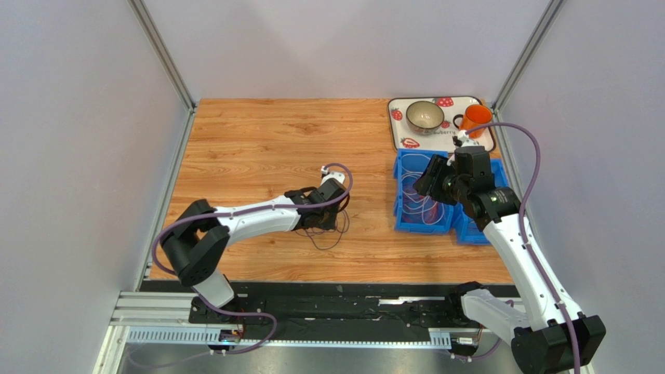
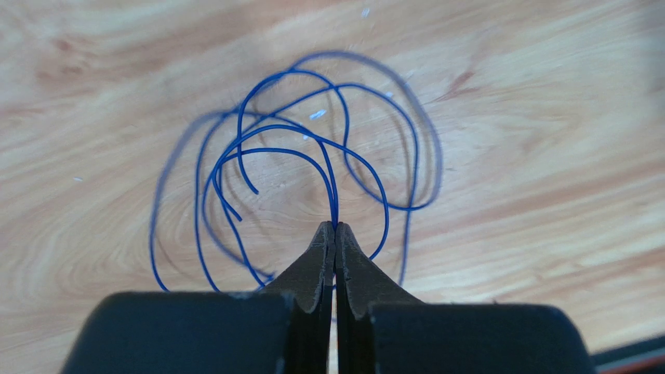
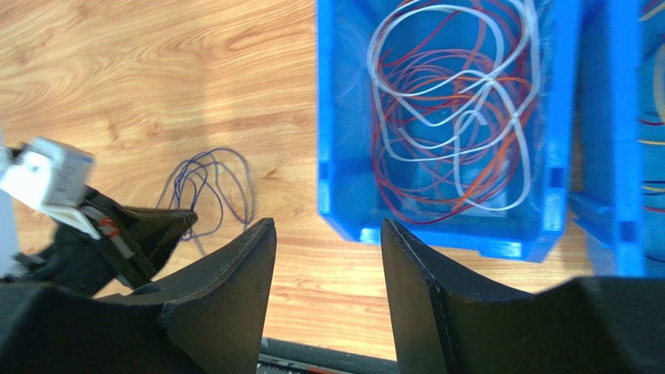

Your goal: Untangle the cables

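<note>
A thin dark blue cable (image 2: pixel 312 140) lies in loose loops on the wooden table. My left gripper (image 2: pixel 336 226) is shut on two strands of it, pinched at the fingertips. From above, that gripper (image 1: pixel 332 212) sits mid-table over the cable loops (image 1: pixel 328 238). White and orange-red cables (image 3: pixel 453 117) lie tangled inside a blue bin (image 3: pixel 334 117). My right gripper (image 3: pixel 328 222) is open and holds nothing. It hangs above the table just off the bin's near left corner, and from above it (image 1: pixel 428 181) is over the bins.
A second blue bin (image 3: pixel 616 156) stands against the first on its right, with more wires in it. At the back right a strawberry-print tray (image 1: pixel 402 125) carries a bowl (image 1: pixel 424 115) and an orange cup (image 1: pixel 474 118). Metal posts frame the table.
</note>
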Action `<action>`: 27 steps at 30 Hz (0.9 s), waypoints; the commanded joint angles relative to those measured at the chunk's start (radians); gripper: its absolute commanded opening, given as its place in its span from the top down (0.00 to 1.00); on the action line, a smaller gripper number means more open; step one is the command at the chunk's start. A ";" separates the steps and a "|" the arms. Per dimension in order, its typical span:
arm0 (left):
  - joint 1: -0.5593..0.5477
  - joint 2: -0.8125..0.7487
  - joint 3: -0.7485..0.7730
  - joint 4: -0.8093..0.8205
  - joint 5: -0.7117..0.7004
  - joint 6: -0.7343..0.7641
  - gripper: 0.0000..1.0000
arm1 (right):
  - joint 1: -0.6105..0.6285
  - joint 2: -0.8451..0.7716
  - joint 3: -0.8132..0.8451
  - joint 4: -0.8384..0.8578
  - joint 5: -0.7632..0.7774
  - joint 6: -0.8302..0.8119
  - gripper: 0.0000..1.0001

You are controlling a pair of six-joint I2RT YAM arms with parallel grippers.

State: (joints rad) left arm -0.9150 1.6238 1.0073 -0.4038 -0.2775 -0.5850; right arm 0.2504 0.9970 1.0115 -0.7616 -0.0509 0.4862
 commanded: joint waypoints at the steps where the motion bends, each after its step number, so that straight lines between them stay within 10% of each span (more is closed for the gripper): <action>1: -0.004 -0.160 0.115 -0.116 -0.009 0.042 1.00 | 0.044 -0.017 -0.011 0.071 -0.118 0.028 0.44; 27: 0.019 -0.456 0.237 -0.306 0.034 0.069 1.00 | 0.458 0.282 -0.042 0.308 -0.060 0.137 0.45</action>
State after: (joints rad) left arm -0.8978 1.2747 1.1843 -0.6830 -0.2424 -0.5327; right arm 0.6598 1.2186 0.9413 -0.5301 -0.1558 0.6056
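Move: The left hand already has the blue cable pinched, and its coil lies about 4 cm below these fingers and 1 cm ahead. From the open right hand, that coil is some 22 cm to the left, 1 cm back and roughly 19 cm below; the left blue tray's middle is about 8 cm ahead and 1 cm to the right, the right blue tray's about 6 cm ahead and 15 cm to the right, both some 16 cm below. With its fingers still shut on the blue cable, the left hand pulls quickly straight up about 17 cm from the coil, fingers tipping a little outward, then eases a couple of centimetres down and left. The right hand swings some 14 cm left from over the left tray towards the coil, drawing slightly back and sinking about 5 cm in the second half, turning counter-clockwise with its fingers kept about half open and touching nothing yet. ##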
